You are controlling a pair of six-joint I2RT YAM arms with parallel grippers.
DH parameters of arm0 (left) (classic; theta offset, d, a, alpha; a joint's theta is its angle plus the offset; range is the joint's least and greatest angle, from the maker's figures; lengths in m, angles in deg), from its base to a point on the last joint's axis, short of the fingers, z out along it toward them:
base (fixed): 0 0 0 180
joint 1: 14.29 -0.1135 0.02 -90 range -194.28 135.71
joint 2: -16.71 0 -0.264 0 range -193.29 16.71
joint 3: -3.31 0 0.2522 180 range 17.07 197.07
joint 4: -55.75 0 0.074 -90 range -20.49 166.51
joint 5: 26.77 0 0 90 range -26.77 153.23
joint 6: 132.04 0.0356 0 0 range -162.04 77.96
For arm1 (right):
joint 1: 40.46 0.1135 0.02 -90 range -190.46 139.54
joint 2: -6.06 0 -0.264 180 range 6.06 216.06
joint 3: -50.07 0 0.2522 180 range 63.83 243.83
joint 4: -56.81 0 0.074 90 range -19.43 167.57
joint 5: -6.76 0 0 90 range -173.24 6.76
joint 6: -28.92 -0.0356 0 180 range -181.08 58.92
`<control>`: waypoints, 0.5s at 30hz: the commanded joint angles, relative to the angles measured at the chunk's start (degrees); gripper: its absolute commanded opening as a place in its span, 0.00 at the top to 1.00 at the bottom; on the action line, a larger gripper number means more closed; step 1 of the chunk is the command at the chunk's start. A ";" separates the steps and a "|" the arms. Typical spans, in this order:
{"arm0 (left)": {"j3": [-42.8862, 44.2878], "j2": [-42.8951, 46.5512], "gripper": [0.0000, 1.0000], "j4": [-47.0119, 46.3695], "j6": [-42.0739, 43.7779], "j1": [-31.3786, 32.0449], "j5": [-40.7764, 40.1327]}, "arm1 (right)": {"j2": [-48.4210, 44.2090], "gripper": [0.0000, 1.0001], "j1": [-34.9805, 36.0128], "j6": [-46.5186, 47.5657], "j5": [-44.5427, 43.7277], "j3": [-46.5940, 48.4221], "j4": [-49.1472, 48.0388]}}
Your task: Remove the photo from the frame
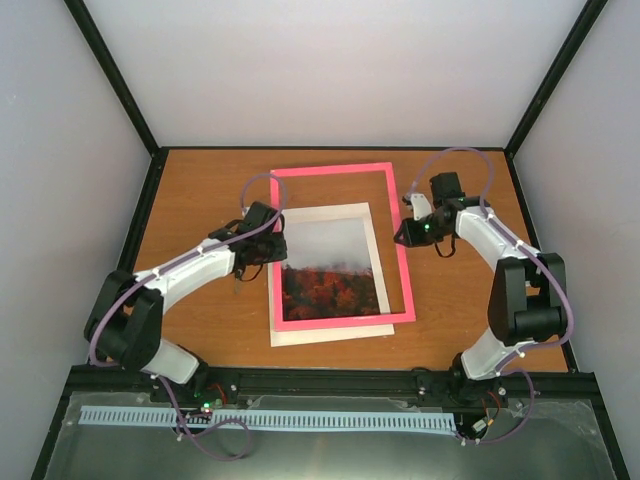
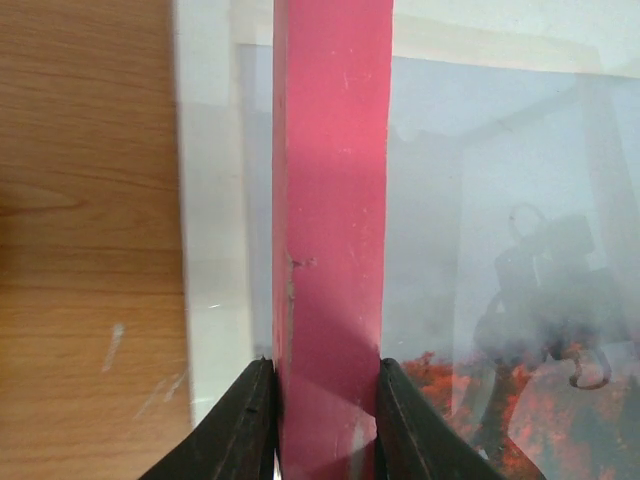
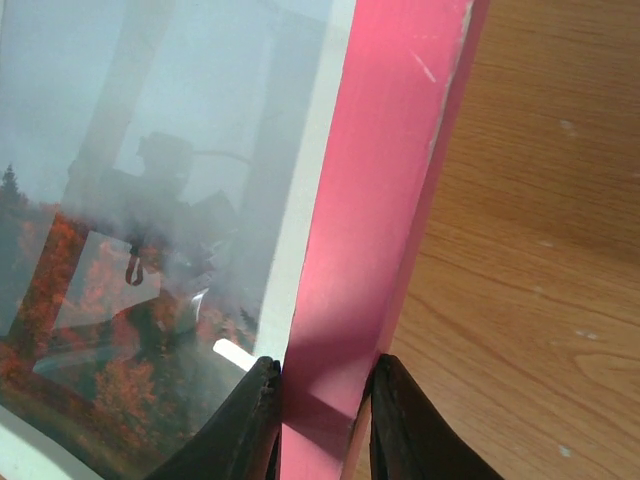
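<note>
The frame (image 1: 330, 171), thin and bright pink, is held up over the middle of the table with both grippers on its long sides. My left gripper (image 1: 273, 238) is shut on the left rail (image 2: 330, 200), one black finger (image 2: 240, 420) on each side of it. My right gripper (image 1: 402, 235) is shut on the right rail (image 3: 380, 180) in the same way. The photo (image 1: 330, 270), grey sky over red-orange trees, shows inside the frame behind reflective glass (image 2: 520, 400). A white mat (image 1: 330, 336) surrounds it and sticks out past the frame's near rail.
The wooden table (image 1: 200, 190) is bounded by black posts and pale walls on three sides. Both arms curve in from the near edge, the left one (image 1: 180, 275) and the right one (image 1: 510, 290). A black rail (image 1: 320, 385) runs along the front.
</note>
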 commanded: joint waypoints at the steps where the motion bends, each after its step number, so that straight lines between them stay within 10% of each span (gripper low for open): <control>1: 5.02 -3.51 0.99 -10.71 -2.30 0.87 5.80 | 0.90 0.95 -4.60 5.94 -2.53 -0.03 1.96; 15: 31.31 -32.11 0.87 -15.34 -3.05 10.02 10.10 | 8.21 0.97 -26.84 17.44 -8.19 3.79 1.79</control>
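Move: The left hand pinches the pink frame's left bar; the photo in its white mat lies with its middle about 14 cm to its right, 6 cm back and 8 cm lower. The raised frame's middle is some 17 cm to the right and level, and the bare table beyond the photo about 49 cm right and 4 back. From the right hand, on the other bar, that bare patch is some 16 cm right and 4 back, the photo's middle about 20 left and 7 back, the frame's middle 17 left and 2 back. To the robot's right, speeding up, both hands carry the raised pink frame about 14 cm across the photo towards the bare table, sinking 3 to 4 cm. The left hand also pushes some 6 cm forward while the right gains only about 2, so the frame and both grippers turn roughly 10 degrees clockwise. Both keep their pinch on the side bars. ##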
